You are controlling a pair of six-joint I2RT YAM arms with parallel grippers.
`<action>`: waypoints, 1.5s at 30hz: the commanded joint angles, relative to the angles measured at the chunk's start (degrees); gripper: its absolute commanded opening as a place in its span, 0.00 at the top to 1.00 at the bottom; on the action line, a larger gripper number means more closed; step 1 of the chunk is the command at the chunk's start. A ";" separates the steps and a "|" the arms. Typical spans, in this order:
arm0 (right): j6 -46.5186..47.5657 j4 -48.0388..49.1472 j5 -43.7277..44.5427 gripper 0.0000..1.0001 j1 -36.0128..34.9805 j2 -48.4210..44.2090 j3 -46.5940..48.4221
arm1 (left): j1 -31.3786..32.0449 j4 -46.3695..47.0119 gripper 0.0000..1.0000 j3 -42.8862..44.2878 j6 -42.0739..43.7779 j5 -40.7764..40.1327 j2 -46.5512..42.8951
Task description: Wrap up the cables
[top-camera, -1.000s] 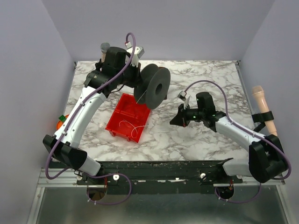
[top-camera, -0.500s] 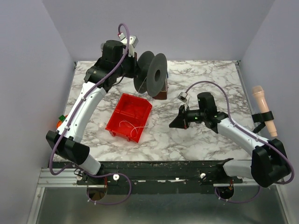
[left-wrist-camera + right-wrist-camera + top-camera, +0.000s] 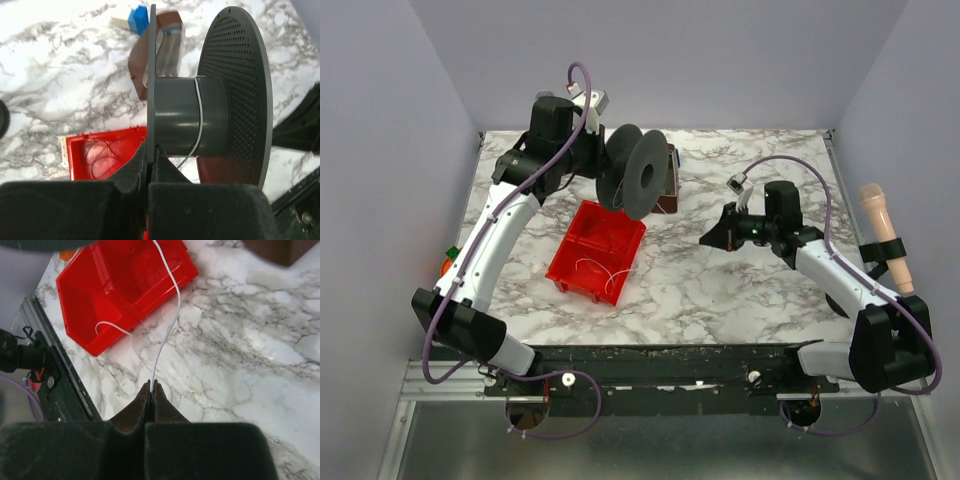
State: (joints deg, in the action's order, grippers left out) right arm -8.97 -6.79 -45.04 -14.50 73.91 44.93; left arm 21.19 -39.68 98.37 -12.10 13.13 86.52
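Observation:
My left gripper [image 3: 150, 150] is shut on the thin near flange of the black spool [image 3: 187, 117], which it holds in the air above the table's back left [image 3: 638, 180]. One turn of thin white cable [image 3: 200, 112] lies round the spool's hub and trails down off it. My right gripper [image 3: 151, 385] is shut on the same white cable [image 3: 172, 315], which runs from its tips up over the red bin [image 3: 95, 290]. More cable [image 3: 595, 268] curls in loose loops inside that bin. In the top view the right gripper [image 3: 710, 238] sits right of the spool.
The red bin [image 3: 582, 222] lies below the spool at the table's centre left. A brown object [image 3: 667, 195] stands behind the spool, and a blue and white block [image 3: 134, 17] lies beyond it. A beige handle [image 3: 880, 225] is clamped at the right edge.
The left arm has swung the spool back and left and turned it. The right gripper has moved back and to the right, still pinching the cable.

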 commanded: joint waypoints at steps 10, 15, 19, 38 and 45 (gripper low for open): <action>4.49 -10.00 6.11 0.99 1.50 6.68 18.17 | 4.55 -13.84 1.00 -8.80 17.54 6.31 -5.93; 3.27 -11.58 3.47 0.99 -1.75 7.30 21.69 | 11.41 -9.37 1.00 -10.65 16.58 -3.61 -3.38; -0.16 -12.20 2.68 0.99 -1.85 5.02 23.01 | 12.82 -6.30 1.00 -8.99 14.48 -9.94 -0.31; -10.53 -19.15 -3.29 0.99 -7.21 5.11 35.49 | 15.99 2.94 1.00 0.86 10.08 -24.11 3.39; -17.73 -11.26 -2.25 0.99 -11.42 3.61 36.11 | 15.99 5.40 1.00 3.32 6.92 -27.18 4.18</action>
State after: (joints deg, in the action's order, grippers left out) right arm -20.43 -24.93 -46.54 -22.83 79.77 79.50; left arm 36.99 -39.75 97.58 -1.89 -10.44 92.05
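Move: The spool, still pinched by its left flange, has its middle about 6 cm to the left hand's right and 3 cm below it. The cable end in the right fingers is roughly 22 cm right, 7 back and 18 down; the red bin lies 31 below, 3 left and 3 back. From the right hand, the spool sits about 16 cm left, 7 ahead and 15 up; the brown tool is 22 ahead, 9 left and 13 below. Back and down about 10 cm, veering right, the left hand carries the spool, then swings forward and partly up again, rolled some 20 degrees, its left side higher. Keeping hold of the cable, the shut right fingers loop forward and up, then draw back leftwards towards the spool while still rising, to finish about 16 cm higher. ##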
